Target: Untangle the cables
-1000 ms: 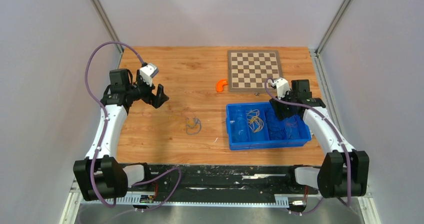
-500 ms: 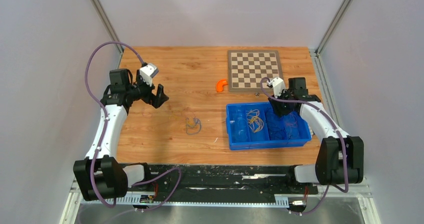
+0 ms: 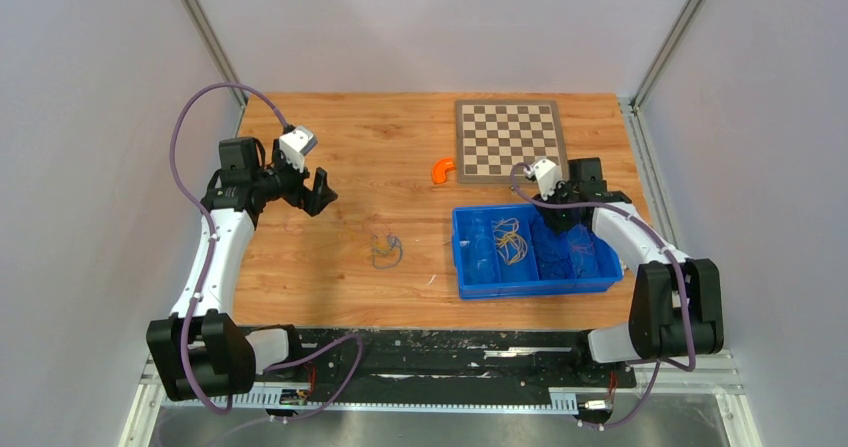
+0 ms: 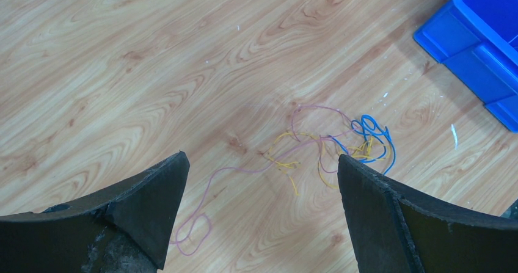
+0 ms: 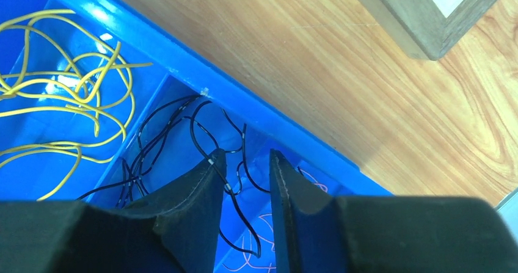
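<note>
A small tangle of cables [image 3: 385, 250], pink, yellow and blue, lies on the wooden table; in the left wrist view the tangle [image 4: 330, 145] sits ahead of my left gripper [image 4: 261, 157], which hangs wide open and empty above the table [image 3: 318, 192]. My right gripper [image 3: 560, 217] is over the back of the blue bin [image 3: 530, 287]. Its fingers [image 5: 247, 152] stand a narrow gap apart, open. A black cable [image 5: 165, 132] runs loosely through that gap, not pinched. Yellow cables [image 5: 61, 96] fill the neighbouring compartment, and a pink cable [image 5: 269, 224] lies below the fingers.
A chessboard [image 3: 508, 139] lies at the back right, just behind the bin. An orange piece [image 3: 441, 170] rests to its left. The bin's far wall [image 5: 214, 71] runs close in front of the right fingers. White walls enclose the table on three sides.
My right arm has shifted left and towards the bin's back edge, and its jaws have narrowed. The left arm and the tangle on the table have not moved.
</note>
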Tool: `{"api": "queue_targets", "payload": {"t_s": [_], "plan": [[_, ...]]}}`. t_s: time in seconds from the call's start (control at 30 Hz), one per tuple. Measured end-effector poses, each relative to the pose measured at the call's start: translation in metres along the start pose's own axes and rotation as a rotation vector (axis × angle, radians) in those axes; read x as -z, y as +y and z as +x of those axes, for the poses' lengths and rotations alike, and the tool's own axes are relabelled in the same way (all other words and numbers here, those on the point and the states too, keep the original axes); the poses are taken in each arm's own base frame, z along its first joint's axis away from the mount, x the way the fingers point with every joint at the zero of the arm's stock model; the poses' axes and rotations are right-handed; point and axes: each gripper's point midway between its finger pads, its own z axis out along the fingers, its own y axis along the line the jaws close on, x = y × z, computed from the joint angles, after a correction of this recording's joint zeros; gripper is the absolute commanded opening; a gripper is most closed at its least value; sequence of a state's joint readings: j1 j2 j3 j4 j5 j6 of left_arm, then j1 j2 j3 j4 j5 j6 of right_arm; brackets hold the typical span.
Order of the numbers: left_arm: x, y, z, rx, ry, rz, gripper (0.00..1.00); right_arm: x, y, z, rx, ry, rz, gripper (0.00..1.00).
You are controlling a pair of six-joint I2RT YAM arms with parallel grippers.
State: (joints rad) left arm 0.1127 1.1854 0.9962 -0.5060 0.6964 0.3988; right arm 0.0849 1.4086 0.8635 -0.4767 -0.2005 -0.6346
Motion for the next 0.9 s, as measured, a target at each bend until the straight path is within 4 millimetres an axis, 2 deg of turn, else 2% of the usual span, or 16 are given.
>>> {"api": "queue_targets", "payload": {"t_s": [0.1,0.3,0.47,0.7,0.9], "plan": [[0.0,0.0,0.0,0.0,0.001,-0.001,1.0,-0.002,0.003,0.005,0.016,0.015,0.001,0.32],[-0.001,0.002,-0.002,0.001,0.002,-0.002,1.0,-0.007,0.004,0.008,0.048,0.038,0.009,0.0],[-0.001,0.003,-0.001,0.0,0.003,-0.006,1.0,-0.003,0.017,0.001,0.032,0.039,-0.029,0.0],[-0.001,0.003,-0.001,0.002,0.004,-0.005,1.0,0.022,0.037,-0.041,-0.092,-0.056,-0.097,0.0],[-0.003,0.003,0.001,0.01,0.009,-0.003,1.0,0.023,0.054,-0.036,-0.213,-0.025,-0.165,0.0]]}}
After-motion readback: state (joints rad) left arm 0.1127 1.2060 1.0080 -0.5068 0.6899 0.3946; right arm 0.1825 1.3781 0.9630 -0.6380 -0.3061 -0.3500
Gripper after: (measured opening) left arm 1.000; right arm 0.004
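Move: A loose strand of the black cable lies practically between the right hand's part-open fingertips, about 1 cm to the left and 1 cm down; the black heap sits some 3 cm left, 4 cm back and 3 cm below the hand. The yellow cable is about 10 cm left and 2 cm back, and the pink cable roughly 5 cm right and 4 cm back, both 3 cm lower. From the left hand the strand is some 56 cm right, 3 cm back and 14 cm down. The right hand first sinks another centimetre inside the blue bin and shuts its part-open fingers, pinching the black strand near the far wall. Then it carries the strand about 5 cm to the left and some 4 cm up, towards the divider beside the yellow cable, drawing back a couple of centimetres and rolling about 10 degrees so its left side rises. ##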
